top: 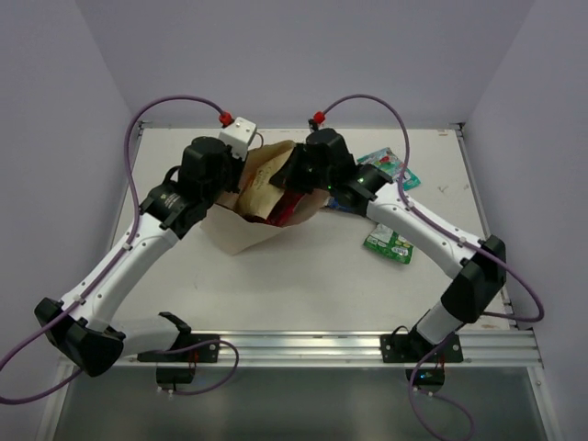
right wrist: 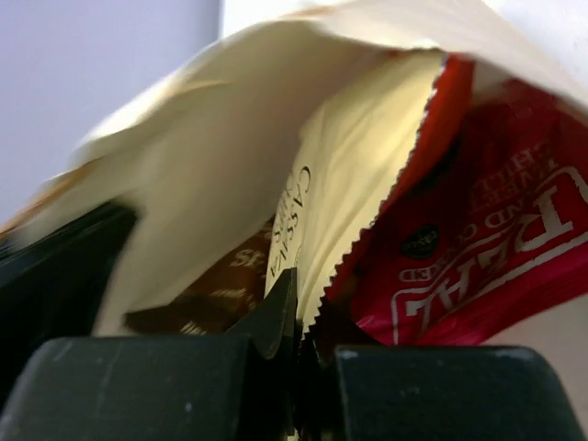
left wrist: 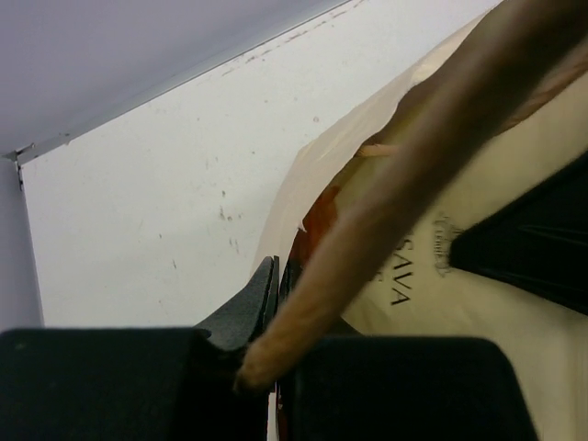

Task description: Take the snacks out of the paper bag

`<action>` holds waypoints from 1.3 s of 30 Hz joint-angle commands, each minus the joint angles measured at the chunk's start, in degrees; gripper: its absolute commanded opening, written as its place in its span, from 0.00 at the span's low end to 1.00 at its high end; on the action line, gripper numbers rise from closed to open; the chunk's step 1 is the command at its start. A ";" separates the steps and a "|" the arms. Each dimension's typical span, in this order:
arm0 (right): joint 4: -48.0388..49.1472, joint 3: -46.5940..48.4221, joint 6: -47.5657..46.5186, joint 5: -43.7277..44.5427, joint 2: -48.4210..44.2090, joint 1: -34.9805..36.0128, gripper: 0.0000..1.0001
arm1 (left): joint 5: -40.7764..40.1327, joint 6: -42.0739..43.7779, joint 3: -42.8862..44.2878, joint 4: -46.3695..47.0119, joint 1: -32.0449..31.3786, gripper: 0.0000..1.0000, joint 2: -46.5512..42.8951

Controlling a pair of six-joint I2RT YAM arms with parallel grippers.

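The cream paper bag [top: 241, 234] stands upright just left of mid-table, mouth facing up. My left gripper [top: 246, 184] [left wrist: 278, 285] is shut on the bag's rim [left wrist: 308, 175], and a twisted handle [left wrist: 413, 165] crosses in front of it. My right gripper [top: 292, 184] [right wrist: 301, 312] is inside the mouth, shut on the serrated edge of the orange-and-cream chip bag [right wrist: 358, 184] [left wrist: 459, 303]. Inside the bag, the pink-red "REAL" bag [right wrist: 496, 248] [top: 299, 209] lies to its right and the brown pack [right wrist: 216, 294] to its left.
Three packs lie on the table right of the bag: a green one [top: 388, 243], a teal-pink one [top: 386, 165] and a small blue one [top: 344, 202] partly under the right arm. Walls close in the table at the back and sides.
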 commanded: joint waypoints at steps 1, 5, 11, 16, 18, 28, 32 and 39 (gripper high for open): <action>2.84 3.27 -4.04 -2.69 -10.77 0.07 0.00 | -4.38 -0.31 -0.84 2.77 0.26 0.00 0.12; 1.34 8.79 -7.74 -3.05 -15.87 -0.11 0.00 | -7.73 0.31 -1.28 2.69 0.35 0.00 0.56; -6.12 22.49 -12.75 -7.79 -20.27 -4.23 0.00 | -11.51 2.42 -0.49 2.33 0.96 0.00 1.96; -9.55 28.58 -13.90 -9.20 -22.29 -11.52 0.00 | -13.36 3.82 1.09 2.33 2.89 0.00 3.11; -11.13 31.13 -13.72 -8.76 -21.33 -15.37 0.00 | -13.44 4.61 1.62 2.60 4.55 0.00 3.11; -7.48 35.71 -11.71 -11.57 -3.17 -25.42 0.00 | -11.86 8.83 9.17 2.77 13.26 0.00 3.72; 2.11 35.78 -9.16 -12.45 6.42 -25.42 0.00 | -11.77 9.98 12.34 3.65 15.11 0.00 4.86; 20.65 36.08 -4.59 -21.23 21.12 -25.51 0.00 | -8.01 12.35 10.51 5.67 16.69 0.00 3.46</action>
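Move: The yellow chips bag is already pinched in the right fingers in the paper bag's mouth. Clear table for it lies about 26 cm ahead of the right hand, 8 cm to its right, 27 cm down. From that hand the blue snack is about 21 cm ahead and 22 cm right, the teal one 31 ahead and 36 right, both on the table; the red bag is 4 ahead, 3 right, 15 below. The yellow bag's middle is level with the left hand, 6 cm right, 9 below. The yellow chips bag comes up out of the paper bag in the right hand's shut fingers, rising about 35 cm while drawing back and right, fingertips tilting up; the hand then swings far forward and down towards the clear table left of the blue snack, the tilt partly undone. The left hand, still pinching the paper bag's rim, pulls it about 13 cm left and a little forward, turning counter-clockwise. ##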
